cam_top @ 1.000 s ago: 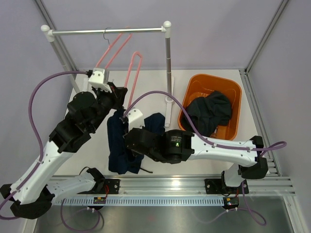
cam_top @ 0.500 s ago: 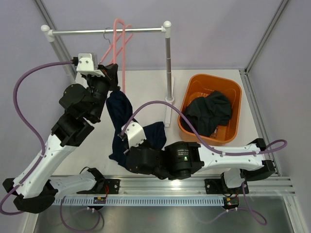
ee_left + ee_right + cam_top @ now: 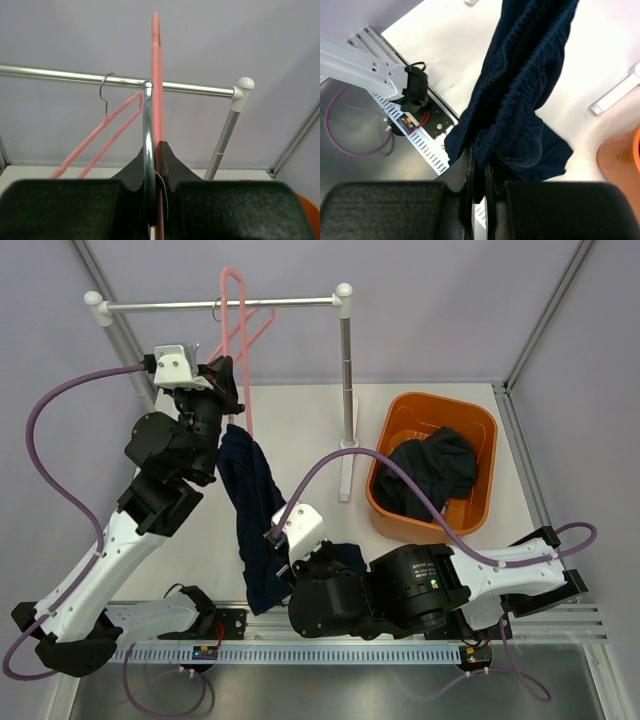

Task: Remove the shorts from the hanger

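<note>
The navy shorts [image 3: 252,510] hang in a long stretched strip from the lower end of a pink hanger [image 3: 243,390]. My left gripper [image 3: 228,375] is shut on that hanger near its metal hook [image 3: 147,125] and holds it upright, its pink frame [image 3: 156,75] rising past the rail. My right gripper [image 3: 284,562] is well above the table, toward its front edge, shut on the gathered waistband of the shorts [image 3: 520,90]; its jaws [image 3: 479,165] pinch a fold of the cloth. A second pair of dark shorts [image 3: 432,472] lies in the orange basket [image 3: 440,400].
A second pink hanger [image 3: 255,328] hangs on the metal rail [image 3: 280,304], empty. The rack's post [image 3: 346,370] stands between the arms and the basket. Its white foot [image 3: 620,95] lies on the table to the right of the shorts.
My left gripper has lifted the hanger up and back to the rail, turning it upright. My right gripper has pulled the shorts toward the near edge, stretching them long.
</note>
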Tool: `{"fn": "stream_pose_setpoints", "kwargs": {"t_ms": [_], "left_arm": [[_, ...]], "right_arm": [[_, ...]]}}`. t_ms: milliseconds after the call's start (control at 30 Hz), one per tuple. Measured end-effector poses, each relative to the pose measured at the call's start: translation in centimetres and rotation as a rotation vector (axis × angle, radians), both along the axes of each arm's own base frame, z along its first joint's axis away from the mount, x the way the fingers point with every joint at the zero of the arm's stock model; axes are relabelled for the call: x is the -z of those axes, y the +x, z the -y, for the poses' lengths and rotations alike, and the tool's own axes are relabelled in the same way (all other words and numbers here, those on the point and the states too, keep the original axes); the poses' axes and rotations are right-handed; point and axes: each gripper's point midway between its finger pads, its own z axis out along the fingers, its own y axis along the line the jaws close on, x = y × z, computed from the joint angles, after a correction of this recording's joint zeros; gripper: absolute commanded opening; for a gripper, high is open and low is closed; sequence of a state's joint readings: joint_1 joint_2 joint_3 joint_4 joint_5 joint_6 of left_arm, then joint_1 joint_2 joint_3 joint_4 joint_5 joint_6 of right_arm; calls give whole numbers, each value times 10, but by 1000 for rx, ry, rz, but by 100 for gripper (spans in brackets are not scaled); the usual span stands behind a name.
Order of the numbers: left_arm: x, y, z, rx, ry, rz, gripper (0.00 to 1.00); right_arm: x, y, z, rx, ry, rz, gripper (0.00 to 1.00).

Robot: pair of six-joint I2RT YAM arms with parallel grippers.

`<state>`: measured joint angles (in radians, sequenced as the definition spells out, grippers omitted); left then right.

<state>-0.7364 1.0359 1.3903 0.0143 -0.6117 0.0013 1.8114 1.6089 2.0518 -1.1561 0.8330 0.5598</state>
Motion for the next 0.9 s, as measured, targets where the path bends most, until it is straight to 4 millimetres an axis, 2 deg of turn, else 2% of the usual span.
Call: {"fn": "stream_pose_setpoints", "kwargs": {"t_ms": [167,300,500,667,767,900], "left_arm": [[-4,15,-1,-32,8,-4,0],[-15,18,-5,-49,5,9,0],[-42,13,-19,-74,-34,71,0],[-45,13,-21,-81,-32,79,0],[-46,15,-27,-101,-29,83,0],[-56,15,-37,-132,-39,122,0]], "right_arm": [[7,8,16,64,-38,16,0],[7,14,30,103,-50,22,0],[-4,18,43,124,-11,3,0],[-11,22,45,168,42,-11,0],[-25,24,47,194,98,-25,0],[-30,26,57,181,102,-21,0]]}}
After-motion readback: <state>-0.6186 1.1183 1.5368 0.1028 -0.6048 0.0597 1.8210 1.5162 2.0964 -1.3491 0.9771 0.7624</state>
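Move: The navy shorts, pinched low down by the right hand, still reach the lower end of the held pink hanger, about 20 cm straight below the left hand. That lower end lies some 25 cm ahead of the right hand, 5 cm to its left and 5 cm below. The empty hanger on the rail stands about 15 cm ahead of the left hand and 4 cm to its left, at its height. The orange basket is about 30 cm ahead, 28 cm right and 28 cm below the right hand. The shorts are drawn off the hanger's lower end by the two hands parting. The right keeps its pinch on the cloth and pulls to the right, away from the hanger, about 5 cm, then rises some 3 cm while easing forward and turning about 10 degrees clockwise. The left, still gripping the hanger, nudges forward, then lifts about 5 cm and swings left towards the end. ##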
